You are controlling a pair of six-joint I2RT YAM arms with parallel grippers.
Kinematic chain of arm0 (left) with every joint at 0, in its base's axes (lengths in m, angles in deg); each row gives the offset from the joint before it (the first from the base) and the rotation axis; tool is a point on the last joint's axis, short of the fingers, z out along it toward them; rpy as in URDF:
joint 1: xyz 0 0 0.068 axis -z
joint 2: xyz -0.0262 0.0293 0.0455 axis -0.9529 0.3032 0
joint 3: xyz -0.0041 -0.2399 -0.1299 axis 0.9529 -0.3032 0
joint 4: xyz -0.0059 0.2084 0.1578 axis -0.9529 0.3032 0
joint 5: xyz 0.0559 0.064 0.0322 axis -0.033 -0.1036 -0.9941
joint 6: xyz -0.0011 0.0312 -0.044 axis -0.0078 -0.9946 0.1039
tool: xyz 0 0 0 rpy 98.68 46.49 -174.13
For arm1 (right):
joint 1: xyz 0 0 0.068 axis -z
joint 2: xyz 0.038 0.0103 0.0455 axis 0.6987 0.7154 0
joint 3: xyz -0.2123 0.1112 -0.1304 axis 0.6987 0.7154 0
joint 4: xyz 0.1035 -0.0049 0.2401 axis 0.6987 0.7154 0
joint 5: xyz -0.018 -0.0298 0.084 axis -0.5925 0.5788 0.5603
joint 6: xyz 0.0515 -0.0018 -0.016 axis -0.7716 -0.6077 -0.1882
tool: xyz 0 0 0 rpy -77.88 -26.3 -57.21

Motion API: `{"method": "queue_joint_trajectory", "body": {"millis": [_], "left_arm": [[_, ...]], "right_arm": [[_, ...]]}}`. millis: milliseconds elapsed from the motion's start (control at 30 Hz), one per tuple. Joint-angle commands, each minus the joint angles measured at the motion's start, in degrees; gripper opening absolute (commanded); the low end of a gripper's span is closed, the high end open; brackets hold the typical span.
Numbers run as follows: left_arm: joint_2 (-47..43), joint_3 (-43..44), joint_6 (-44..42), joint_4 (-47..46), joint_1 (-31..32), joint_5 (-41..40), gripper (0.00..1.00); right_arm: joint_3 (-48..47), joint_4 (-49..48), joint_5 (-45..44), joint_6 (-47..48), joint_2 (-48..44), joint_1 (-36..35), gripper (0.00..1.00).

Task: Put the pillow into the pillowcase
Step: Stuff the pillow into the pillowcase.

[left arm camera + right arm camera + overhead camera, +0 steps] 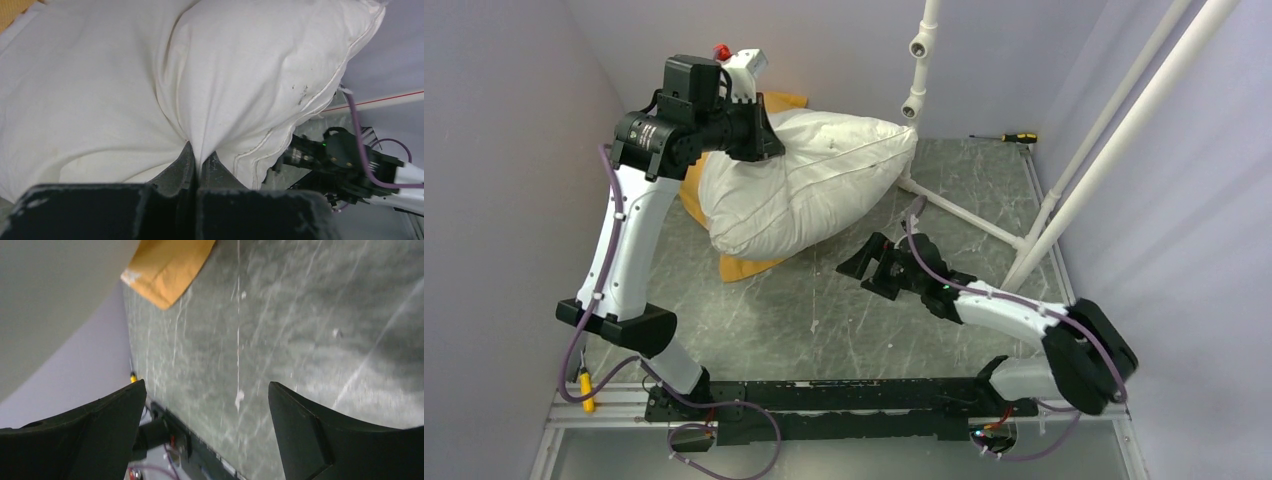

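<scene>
The plump white pillow [814, 180] is held up at the back of the table above the orange-yellow pillowcase [746, 267], whose edges show under and behind it. My left gripper [764, 140] is at the pillow's left end, shut on a pinched fold of the pillow [100, 100]; the left gripper [200, 156] has white fabric squeezed between its fingers. My right gripper [864, 262] hovers just off the pillow's near right edge, apart from it. In the right wrist view the right gripper [207, 385] is open with only the table between its jaws, and a pillowcase corner [167, 270] lies ahead.
A white pipe frame [1024, 240] stands at the back right, its feet on the grey marbled table [824, 310]. A screwdriver [1014, 137] lies by the back wall. A yellow-handled tool [584, 390] sits by the left arm's base. Lilac walls close in left and right.
</scene>
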Motion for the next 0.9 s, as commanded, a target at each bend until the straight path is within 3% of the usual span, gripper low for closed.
{"method": "queue_joint_trajectory", "body": {"millis": [0, 400, 533, 633, 700, 767, 867], "left_arm": [[-2.56, 1.53, 2.84, -9.45, -0.97, 2.53, 0.0], [-6.54, 1.68, 6.84, -10.71, -1.28, 9.07, 0.0], [-8.2, -0.15, 8.66, -12.51, -1.28, 11.04, 0.0], [-9.71, -1.35, 8.92, -12.69, -1.37, 10.71, 0.0], [-10.05, -1.68, 8.51, -11.87, -1.37, 9.99, 0.0], [-10.31, -2.19, 7.64, -10.63, -1.49, 9.28, 0.0], [-11.45, -5.35, 4.7, -8.95, -1.54, 6.0, 0.0]], "right_arm": [[-3.83, -19.34, -6.75, -2.81, 10.41, 0.48, 0.95], [-18.13, -36.97, -8.16, -10.06, 43.96, 3.69, 0.86], [-26.22, -37.02, -7.11, -9.59, 51.48, 4.87, 0.74], [-32.81, -37.48, -4.37, -10.38, 57.03, 5.87, 0.56], [-34.84, -37.62, -3.09, -11.12, 58.97, 6.42, 0.22], [-34.5, -38.29, -1.71, -11.82, 59.33, 7.16, 0.0], [-30.38, -40.89, 3.13, -12.48, 55.99, 8.35, 0.0]]}}
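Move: From the right gripper, the pillowcase's edge under the raised pillow is about 21 cm ahead, 8 cm to the left and 10 cm below. The pillow's middle hangs roughly 16 cm ahead, 11 cm left and a few centimetres above. The case's near corner lies some 5 cm ahead, 23 cm left and 12 cm below. From the left gripper, which holds the pillow up, that edge is about 11 cm ahead, 4 cm right and 39 cm below. Reach the open right gripper in under the lifted pillow, about 21 cm forward while sinking some 10 cm and drifting 8 cm left, turning it roughly 15 degrees clockwise; near the end, shut the fingers on the orange pillowcase's edge close to the table. Keep the pillow pinched in the left gripper, easing it back about 3 cm and slightly up. ##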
